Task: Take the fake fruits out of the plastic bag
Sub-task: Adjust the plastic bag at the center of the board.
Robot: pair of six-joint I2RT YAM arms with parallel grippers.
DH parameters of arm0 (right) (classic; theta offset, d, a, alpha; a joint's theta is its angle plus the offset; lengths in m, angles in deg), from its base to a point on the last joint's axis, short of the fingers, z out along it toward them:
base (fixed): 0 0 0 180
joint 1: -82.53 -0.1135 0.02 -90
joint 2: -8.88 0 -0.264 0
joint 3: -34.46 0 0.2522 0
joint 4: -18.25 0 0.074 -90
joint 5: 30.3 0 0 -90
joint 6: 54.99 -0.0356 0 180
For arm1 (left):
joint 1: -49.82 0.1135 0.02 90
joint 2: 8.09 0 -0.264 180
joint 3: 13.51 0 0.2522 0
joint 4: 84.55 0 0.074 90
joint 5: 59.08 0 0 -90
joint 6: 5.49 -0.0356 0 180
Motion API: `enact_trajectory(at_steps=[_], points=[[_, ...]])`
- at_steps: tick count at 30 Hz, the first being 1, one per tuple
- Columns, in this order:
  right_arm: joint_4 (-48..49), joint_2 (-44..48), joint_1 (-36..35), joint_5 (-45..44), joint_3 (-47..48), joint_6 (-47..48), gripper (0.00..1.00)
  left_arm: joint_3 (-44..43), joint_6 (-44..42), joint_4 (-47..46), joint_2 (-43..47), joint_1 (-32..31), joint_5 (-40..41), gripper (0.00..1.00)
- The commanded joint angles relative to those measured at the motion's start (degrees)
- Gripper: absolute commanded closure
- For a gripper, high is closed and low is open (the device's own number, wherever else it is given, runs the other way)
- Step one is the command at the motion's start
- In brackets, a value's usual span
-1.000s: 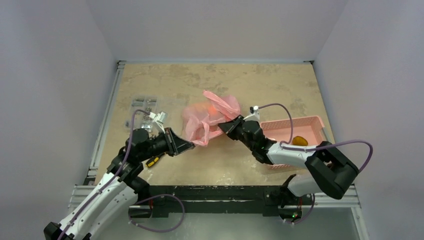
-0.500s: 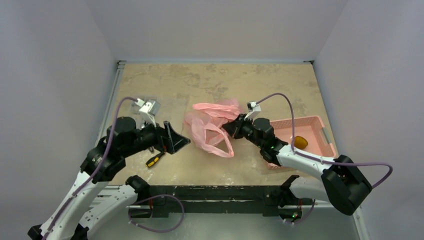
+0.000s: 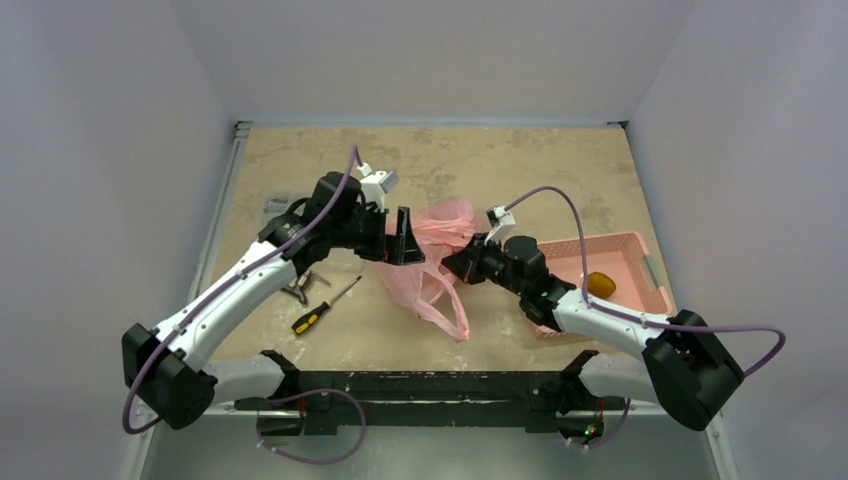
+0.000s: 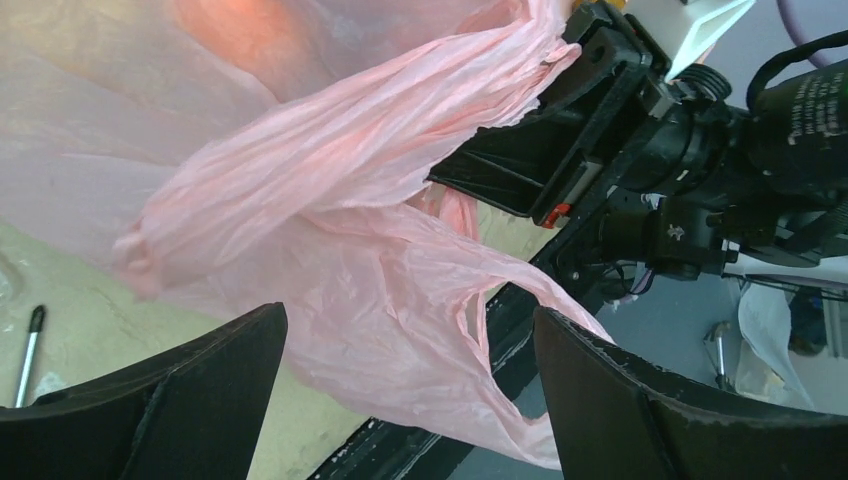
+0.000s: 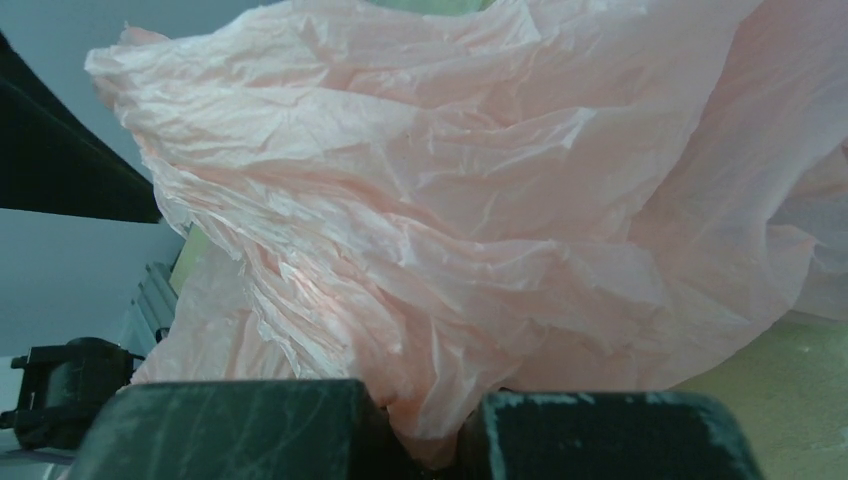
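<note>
The pink plastic bag point(image 3: 440, 240) hangs crumpled mid-table, one loop handle point(image 3: 452, 312) trailing toward the near edge. My right gripper point(image 3: 457, 262) is shut on a fold of the bag's plastic point(image 5: 440, 425). My left gripper point(image 3: 405, 245) stands wide open against the bag's left side, with plastic point(image 4: 400, 320) in front of the jaws but not pinched. An orange-red fruit point(image 4: 240, 25) glows through the bag's wall. Another fake fruit, orange-yellow point(image 3: 599, 284), lies in the pink basket point(image 3: 640, 272).
A yellow-handled screwdriver point(image 3: 325, 306) and a metal tool point(image 3: 298, 291) lie left of the bag, under my left arm. A clear plastic item point(image 3: 274, 206) sits near the left rail. The basket stands by the table's right edge.
My left gripper let go of the bag's handle, opened wide, and swung up and right to the bag's left side. The freed loop handle dropped toward the near edge. The right gripper kept its hold.
</note>
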Motion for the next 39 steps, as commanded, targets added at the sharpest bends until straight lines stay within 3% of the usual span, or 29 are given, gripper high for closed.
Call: enact_trajectory(at_steps=[1,6,9,11,14,18,20,27,31,39], points=[[-2.0,1.2,0.0,2.6,3.3,-2.8,1.0,0.3,0.5,-5.9,-2.8,-0.8,-6.3,0.07],[-6.6,2.9,0.0,3.4,7.7,-8.6,1.0,2.5,5.0,-7.9,-4.4,-4.7,-5.1,0.1],[-11.9,3.5,0.0,2.8,11.0,-9.0,1.0,2.0,5.6,-6.8,-5.6,-7.1,-0.6,0.1],[-13.7,4.1,0.0,1.8,11.0,-10.2,1.0,0.9,5.0,-3.8,-6.6,-7.8,4.2,0.15],[-13.4,5.8,0.0,-0.8,8.4,-10.8,1.0,2.4,3.7,-2.6,-7.2,-7.6,12.5,0.41],[-13.1,7.7,0.0,-2.3,4.5,-11.9,1.0,4.8,1.3,-6.1,-7.3,-7.2,20.9,0.86],[-15.1,8.5,0.0,-4.3,3.2,-12.8,1.0,8.6,2.1,-12.1,-3.5,-6.3,24.6,1.0],[-26.7,20.7,0.0,-20.5,-3.4,-19.2,1.0,17.0,8.1,-21.1,6.6,-1.0,28.7,1.0],[-30.8,24.6,0.0,-22.0,-6.7,-19.9,1.0,22.9,11.1,-25.0,12.3,1.6,31.6,1.0],[-28.4,29.9,0.0,-17.0,-12.7,-17.2,1.0,27.9,13.0,-31.3,15.3,17.0,12.0,1.0]])
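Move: The plastic bag's loose upper edge hangs about 7 cm below the open left fingers and 3 cm to their right, level with them fore and aft; the bag's full body lies some 12 cm ahead, 7 cm right and 16 cm below. The screwdriver lies about 5 cm ahead and 16 cm left, 22 cm down. From the right hand, already pinching the bag, that edge is about 6 cm left, 4 cm back and slightly above; the pink basket is some 32 cm right, 6 cm ahead, 12 cm lower. The bag's loose edge is pinched by the left fingers, which dip down and rightward to it and shut; the left hand then draws it left and forward, about 10 cm leftward, turning counter-clockwise. The right hand keeps its pinch, lifts its side some 5 cm, then pulls right and down with a little back, turning clockwise, away from the left hand. ##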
